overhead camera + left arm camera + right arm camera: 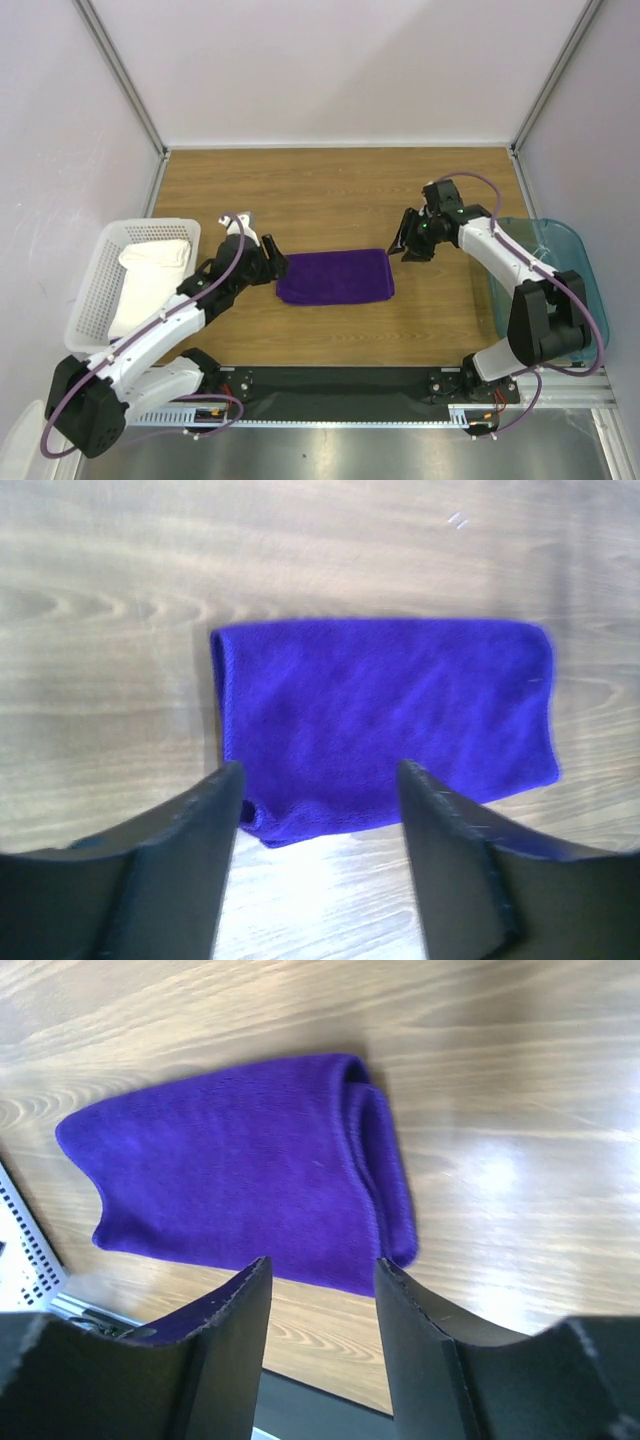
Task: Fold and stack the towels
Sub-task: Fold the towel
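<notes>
A deep-purple towel point(335, 276) lies folded flat in a neat rectangle on the wooden table, also seen as the purple towel point(385, 720) and the purple towel point(235, 1170). My left gripper point(274, 262) hovers just off its left end, open, nothing between the fingers point(320, 775). My right gripper point(408, 247) hangs just off the towel's right end, open and empty point(322, 1265). A white towel point(150, 275) lies in the basket at the left.
A white perforated basket point(95, 290) stands at the table's left edge. A teal plastic bin point(575, 270) sits at the right edge behind the right arm. Grey walls close the back and sides.
</notes>
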`<action>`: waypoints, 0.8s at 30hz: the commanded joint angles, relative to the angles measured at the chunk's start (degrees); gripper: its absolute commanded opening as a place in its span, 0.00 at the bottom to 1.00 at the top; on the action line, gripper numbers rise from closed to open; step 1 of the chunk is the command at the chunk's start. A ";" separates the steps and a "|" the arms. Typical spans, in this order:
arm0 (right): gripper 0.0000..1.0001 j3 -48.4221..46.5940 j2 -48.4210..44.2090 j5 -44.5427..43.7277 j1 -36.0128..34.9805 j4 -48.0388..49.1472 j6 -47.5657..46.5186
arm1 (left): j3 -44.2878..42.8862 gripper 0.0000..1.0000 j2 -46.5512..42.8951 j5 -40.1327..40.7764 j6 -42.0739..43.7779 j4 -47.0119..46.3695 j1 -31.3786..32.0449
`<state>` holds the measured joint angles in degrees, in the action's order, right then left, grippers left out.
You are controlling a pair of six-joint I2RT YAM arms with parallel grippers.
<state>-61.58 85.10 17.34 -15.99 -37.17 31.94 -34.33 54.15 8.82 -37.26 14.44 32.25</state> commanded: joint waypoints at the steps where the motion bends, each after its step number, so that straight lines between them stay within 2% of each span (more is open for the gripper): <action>1: 0.47 -2.31 2.70 -1.61 -3.34 3.14 2.41 | -1.71 0.62 4.37 -1.34 -5.20 1.22 0.27; 2: 0.46 -2.31 4.27 -2.13 -3.96 3.76 3.12 | -1.80 0.48 5.34 -2.57 -5.89 -0.10 0.27; 5: 0.35 -2.23 7.08 -1.79 -5.98 6.40 4.18 | -1.53 0.24 7.97 -4.68 -7.73 -3.62 0.71; 8: 0.28 -1.53 8.59 -1.44 -7.39 7.11 4.62 | -0.57 0.13 10.09 -5.65 -10.46 -3.01 1.94; 13: 0.24 3.82 9.29 -2.23 -8.53 9.83 4.27 | 6.88 0.06 10.19 -6.88 -12.23 -3.43 3.70; 19: 0.19 6.65 10.96 -4.86 -8.62 11.50 2.34 | 16.55 0.05 6.32 -6.89 -14.78 -7.22 4.14; 24: 0.17 6.57 12.54 -4.34 -8.62 11.59 1.46 | 18.33 0.06 3.34 -5.39 -14.78 -6.53 4.14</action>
<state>-54.48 96.47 14.41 -24.40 -27.07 34.89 -17.10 58.85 2.59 -51.27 7.44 36.01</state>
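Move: Both hands are empty. From the left hand, the near left corner of the folded purple towel lies about 5 cm back, straight below and some 12 cm down; the towel's middle is level with the hand and 13 cm to its right. The white towels in their basket lie 30 cm left. From the right hand, the towel's right edge is about 3 cm back, 2 cm left and 10 cm down. Bring the left gripper down some 12 cm and back about 7 cm to the towel's near left corner, shutting the fingers as it goes and tipping them about 20 degrees further down. Meanwhile swing the right gripper left, then lower it about 9 cm and ease it back, narrowing its half-open fingers, until the tips are just inside the towel's right edge. ##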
